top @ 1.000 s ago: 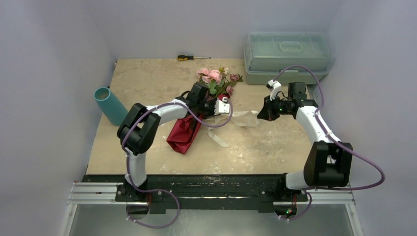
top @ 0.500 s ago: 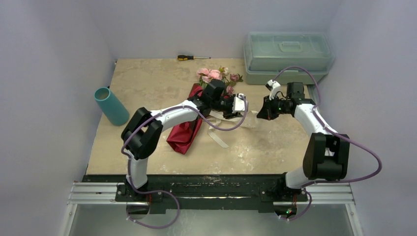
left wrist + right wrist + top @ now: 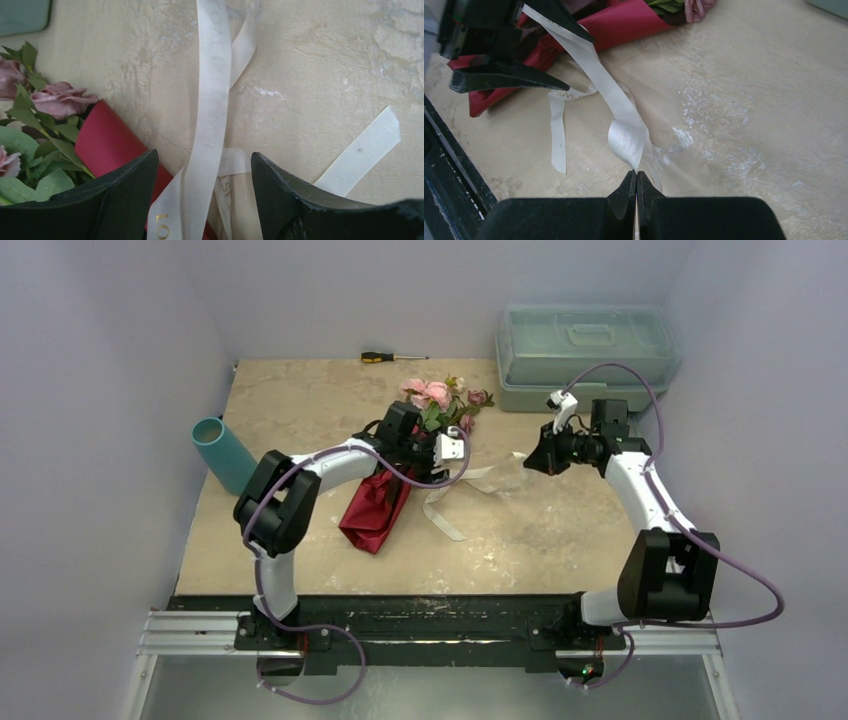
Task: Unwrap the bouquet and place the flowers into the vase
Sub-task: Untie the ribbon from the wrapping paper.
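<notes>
The bouquet lies on the table, its maroon paper cone [image 3: 375, 505] pointing toward me and the pink flowers [image 3: 440, 398] at the far end. Loose cream ribbon [image 3: 490, 477] trails from it to the right. My left gripper [image 3: 450, 447] hovers over the bouquet's neck, open, and the ribbon [image 3: 212, 100] runs between its jaws [image 3: 204, 152] without being pinched. My right gripper [image 3: 530, 462] is shut on the ribbon's end [image 3: 626, 135], holding it a little above the table [image 3: 636, 172]. The teal vase [image 3: 225, 455] leans at the table's left edge.
A pale green toolbox [image 3: 585, 355] stands at the back right, close behind my right arm. A black-and-yellow screwdriver [image 3: 392, 357] lies at the back edge. A free ribbon tail [image 3: 442, 522] lies on the table toward the front.
My left gripper has opened and let the ribbon go, swinging right and then back left over the bouquet. My right gripper stays shut on the ribbon and has shifted slightly away.
</notes>
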Robot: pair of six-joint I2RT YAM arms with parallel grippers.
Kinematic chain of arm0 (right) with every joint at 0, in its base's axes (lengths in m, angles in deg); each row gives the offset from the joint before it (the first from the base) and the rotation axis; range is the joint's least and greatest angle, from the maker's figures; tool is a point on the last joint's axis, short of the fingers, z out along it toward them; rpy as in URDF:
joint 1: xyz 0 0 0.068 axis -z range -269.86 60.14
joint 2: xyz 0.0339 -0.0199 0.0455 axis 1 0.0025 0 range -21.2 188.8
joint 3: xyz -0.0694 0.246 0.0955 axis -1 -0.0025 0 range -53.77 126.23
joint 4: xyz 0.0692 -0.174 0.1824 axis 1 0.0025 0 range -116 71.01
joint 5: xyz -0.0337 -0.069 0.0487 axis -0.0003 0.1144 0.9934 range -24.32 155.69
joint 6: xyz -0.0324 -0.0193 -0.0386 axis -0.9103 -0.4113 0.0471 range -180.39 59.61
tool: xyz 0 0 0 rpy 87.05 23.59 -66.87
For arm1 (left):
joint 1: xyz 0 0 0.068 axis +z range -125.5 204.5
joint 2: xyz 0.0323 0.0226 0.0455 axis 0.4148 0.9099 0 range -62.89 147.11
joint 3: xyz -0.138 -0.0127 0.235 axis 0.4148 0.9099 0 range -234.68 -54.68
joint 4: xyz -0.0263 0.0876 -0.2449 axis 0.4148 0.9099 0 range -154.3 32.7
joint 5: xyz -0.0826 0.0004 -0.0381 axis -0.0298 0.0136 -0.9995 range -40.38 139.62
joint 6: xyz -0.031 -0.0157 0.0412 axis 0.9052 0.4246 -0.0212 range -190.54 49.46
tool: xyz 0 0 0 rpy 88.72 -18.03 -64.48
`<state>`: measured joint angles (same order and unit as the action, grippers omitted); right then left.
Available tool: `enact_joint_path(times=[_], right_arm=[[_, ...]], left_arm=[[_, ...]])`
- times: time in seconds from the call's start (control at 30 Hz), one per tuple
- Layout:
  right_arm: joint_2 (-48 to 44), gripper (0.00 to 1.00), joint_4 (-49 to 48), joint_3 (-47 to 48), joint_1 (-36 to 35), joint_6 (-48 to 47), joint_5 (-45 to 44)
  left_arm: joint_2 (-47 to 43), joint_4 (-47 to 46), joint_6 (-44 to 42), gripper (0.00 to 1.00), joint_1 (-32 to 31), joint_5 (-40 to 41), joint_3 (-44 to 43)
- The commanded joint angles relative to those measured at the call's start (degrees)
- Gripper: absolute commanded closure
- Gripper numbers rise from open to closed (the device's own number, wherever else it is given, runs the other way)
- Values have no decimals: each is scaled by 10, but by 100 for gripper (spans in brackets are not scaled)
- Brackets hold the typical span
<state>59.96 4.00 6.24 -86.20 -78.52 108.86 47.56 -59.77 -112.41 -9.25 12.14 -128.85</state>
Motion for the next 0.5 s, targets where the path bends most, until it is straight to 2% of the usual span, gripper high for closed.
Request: enact_joint_path(times=[0.0,0.13,0.23,0.3,0.43,0.47], right_arm=[[-32,100,9,36,2,20,28],[-38,100,13,53,2,34,37],[-42,100,22,62,2,35,40],[-45,100,25,63,3,35,39],[-46,100,22,56,4,35,32],[-44,100,18,52,5,36,30]], left_arm=[[13,34,-51,33,3,-28,-19],[21,39,-56,34,3,-24,-25],[33,28,-44,39,3,-10,-36],[43,35,-34,50,2,-8,-57],[46,44,-12,96,-5,-31,-98],[40,40,-3,100,-12,-38,-106]])
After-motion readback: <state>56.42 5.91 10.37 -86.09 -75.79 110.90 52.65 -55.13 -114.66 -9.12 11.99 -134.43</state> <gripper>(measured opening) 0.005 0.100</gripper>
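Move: Hanging between the hands, the ribbon passes the open left fingers some 2 cm below their midpoint and about 1 cm to the right. The flower heads lie about 16 cm ahead of that hand, the wrapper's foot some 8 cm back and 16 cm left, and the ribbon's loose tail about 9 cm straight back. From the right hand, pinching the ribbon, that grasp spot is about 16 cm left, 2 cm ahead and 7 cm lower. Dipping about 2.5 cm onto the ribbon strand, the left hand then eases forward some 1.5 cm and slightly up while its wide-open fingers close and pinch the strand. The right hand keeps its pinch on the ribbon and rises straight up about 4.5 cm. ##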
